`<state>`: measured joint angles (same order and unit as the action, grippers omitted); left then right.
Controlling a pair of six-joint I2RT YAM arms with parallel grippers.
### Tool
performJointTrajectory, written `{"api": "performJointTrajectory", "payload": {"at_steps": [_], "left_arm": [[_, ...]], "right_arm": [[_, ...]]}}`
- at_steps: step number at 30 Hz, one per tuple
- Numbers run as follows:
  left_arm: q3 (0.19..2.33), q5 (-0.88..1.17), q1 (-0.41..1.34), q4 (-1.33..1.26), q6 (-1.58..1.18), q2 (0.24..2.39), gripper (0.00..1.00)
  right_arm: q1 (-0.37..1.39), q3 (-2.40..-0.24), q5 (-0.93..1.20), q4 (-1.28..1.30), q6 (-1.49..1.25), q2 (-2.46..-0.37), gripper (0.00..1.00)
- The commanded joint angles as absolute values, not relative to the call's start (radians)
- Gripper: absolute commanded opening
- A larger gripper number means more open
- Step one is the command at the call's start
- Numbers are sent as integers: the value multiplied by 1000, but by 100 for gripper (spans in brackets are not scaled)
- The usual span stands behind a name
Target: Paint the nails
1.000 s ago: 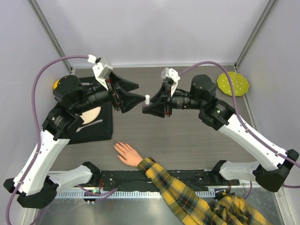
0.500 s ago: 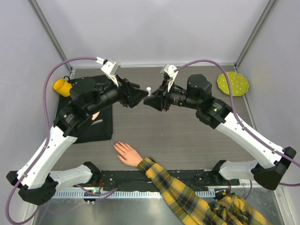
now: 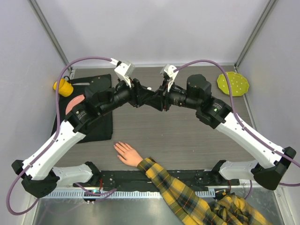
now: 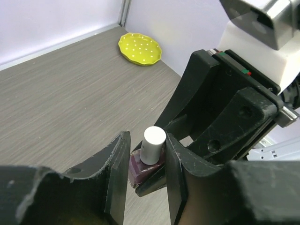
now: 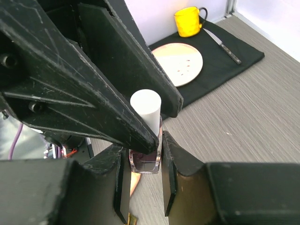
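A small dark purple bottle [image 5: 144, 161] with a white cap [image 5: 146, 105] is held above the table, and my right gripper [image 5: 144, 147] is shut on its glass body. My left gripper [image 4: 146, 145] straddles the cap [image 4: 153, 143]. One finger touches the cap and a narrow gap shows on the other side. From above, the two grippers meet tip to tip, the left gripper [image 3: 146, 93] against the right gripper [image 3: 156, 98], and hide all of the bottle but its cap. The pale hand [image 3: 127, 153] with a plaid sleeve [image 3: 173, 187] lies flat near the front edge. Its nails are too small to make out.
A black cloth [image 3: 101, 127] at the left carries a pink plate [image 3: 72, 103], a yellow mug [image 3: 63, 87] and a knife [image 5: 222, 44]. A yellow dotted plate [image 3: 233, 84] sits at the back right corner. Grey walls close off the back and sides.
My left arm has swung right to the bottle, and its jaws have come round the white cap and narrowed. The right gripper has shifted slightly back, still holding the bottle.
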<state>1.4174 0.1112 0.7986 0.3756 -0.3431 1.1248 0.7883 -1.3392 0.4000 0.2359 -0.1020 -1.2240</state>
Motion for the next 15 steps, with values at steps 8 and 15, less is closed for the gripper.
{"api": "performJointTrajectory", "payload": {"at_steps": [8, 15], "left_arm": [[1468, 187, 804, 394, -287, 1154, 0], [1213, 1127, 614, -284, -690, 1068, 0]], "right_arm": [[787, -1364, 416, 180, -86, -1177, 1], [813, -1223, 1161, -269, -269, -1106, 1]]}}
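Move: The nail polish's white cap stands between the left hand's open fingertips, about 1 cm ahead and 1 cm to the right of their midpoint; the bottle below it is level in reach, some 1 cm to the right and 3 cm down. The mannequin hand lies roughly 13 cm back, 11 cm left and 38 cm below. From the right hand, which holds the bottle, the cap is about 1 cm ahead and 3 cm up. The left fingers shut on the white cap and pinch it, after an easing of barely 1 cm forward, right and down. Then both hands swing back towards the bases together, about 4 cm, gathering speed, the left wrist turning clockwise nearly 20 degrees and the right some 10 counter-clockwise, while the right keeps its grip on the bottle. ##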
